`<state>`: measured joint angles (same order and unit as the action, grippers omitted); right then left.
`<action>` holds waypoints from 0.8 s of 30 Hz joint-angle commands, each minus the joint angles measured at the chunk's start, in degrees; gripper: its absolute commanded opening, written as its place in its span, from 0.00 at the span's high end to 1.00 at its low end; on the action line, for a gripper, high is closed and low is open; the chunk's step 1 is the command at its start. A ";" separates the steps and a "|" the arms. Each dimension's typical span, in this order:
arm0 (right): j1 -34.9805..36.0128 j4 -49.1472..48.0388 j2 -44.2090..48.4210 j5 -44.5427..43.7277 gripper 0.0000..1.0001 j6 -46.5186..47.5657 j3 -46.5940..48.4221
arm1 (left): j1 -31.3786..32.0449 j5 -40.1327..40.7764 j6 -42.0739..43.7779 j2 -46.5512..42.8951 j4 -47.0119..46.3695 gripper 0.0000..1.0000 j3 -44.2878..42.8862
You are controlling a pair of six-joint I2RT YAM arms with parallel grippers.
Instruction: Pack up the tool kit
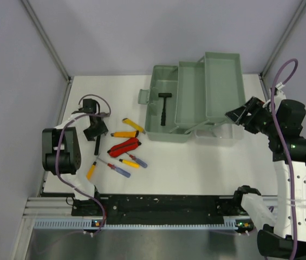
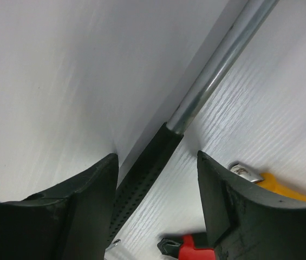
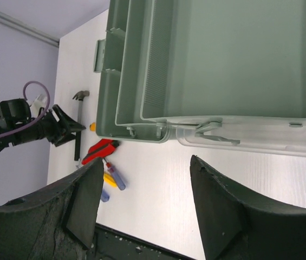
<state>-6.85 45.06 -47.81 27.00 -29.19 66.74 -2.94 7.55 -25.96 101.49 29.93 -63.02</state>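
Observation:
The grey-green toolbox stands open with its trays folded out to the right and the translucent lid at the front. One small hammer lies inside it. My left gripper is open, straddling the black grip of a second hammer that lies on the table; the grip runs close to the left finger. A red pouch, yellow knives and screwdrivers lie between that gripper and the box. My right gripper hovers open and empty by the box's right end.
The table is walled in at the back and on both sides. The black rail with both arm bases runs along the near edge. In the left wrist view a yellow knife lies just right of my fingers and the red pouch's black end shows low between them.

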 commanded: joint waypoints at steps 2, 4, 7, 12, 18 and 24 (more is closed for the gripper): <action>0.70 -3.57 -0.88 3.75 0.36 -1.57 -0.30 | 0.39 -2.81 -2.26 -1.91 -3.47 0.40 7.39; 0.70 -3.92 -0.88 4.28 0.36 -1.92 -0.47 | 0.39 -2.89 -1.65 -1.04 -3.39 0.47 6.95; 0.70 -4.10 -0.35 4.20 0.36 -2.01 -0.56 | 0.65 -3.33 -0.85 0.37 -2.78 0.58 5.29; 0.70 -4.36 -0.61 4.81 0.36 -1.75 -0.47 | 1.53 -2.90 1.26 3.18 -0.67 0.63 1.16; 0.70 -4.80 -1.14 4.99 0.36 -1.75 0.06 | 1.45 -2.19 2.05 5.55 1.09 0.82 -2.27; 0.70 -4.98 -1.41 4.90 0.36 -1.40 0.06 | 1.62 -0.61 3.36 5.82 2.59 1.00 -5.88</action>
<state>-6.85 42.76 -49.15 31.35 -30.74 66.00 -1.45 7.14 -22.06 104.81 31.16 -67.66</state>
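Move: The claw hammer lies under the left hand, its middle about level with the hand point and 1 cm lower, the upper end of its black grip already between the open fingers and its head farther out. The red-handled tool is roughly 13 cm right and 7 cm back; the blue screwdriver some 8 cm right and 16 cm back. From the right hand the hammer is about 60 cm left, 9 cm ahead and 31 cm below. Back about 1 cm first, then forward nearly 3 cm with a slight drift right, the left hand stays low over the table and closes its wide-open fingers almost shut. They pinch the hammer's black grip from both sides just below the metal shaft, while the wrist turns some 5 degrees clockwise. ##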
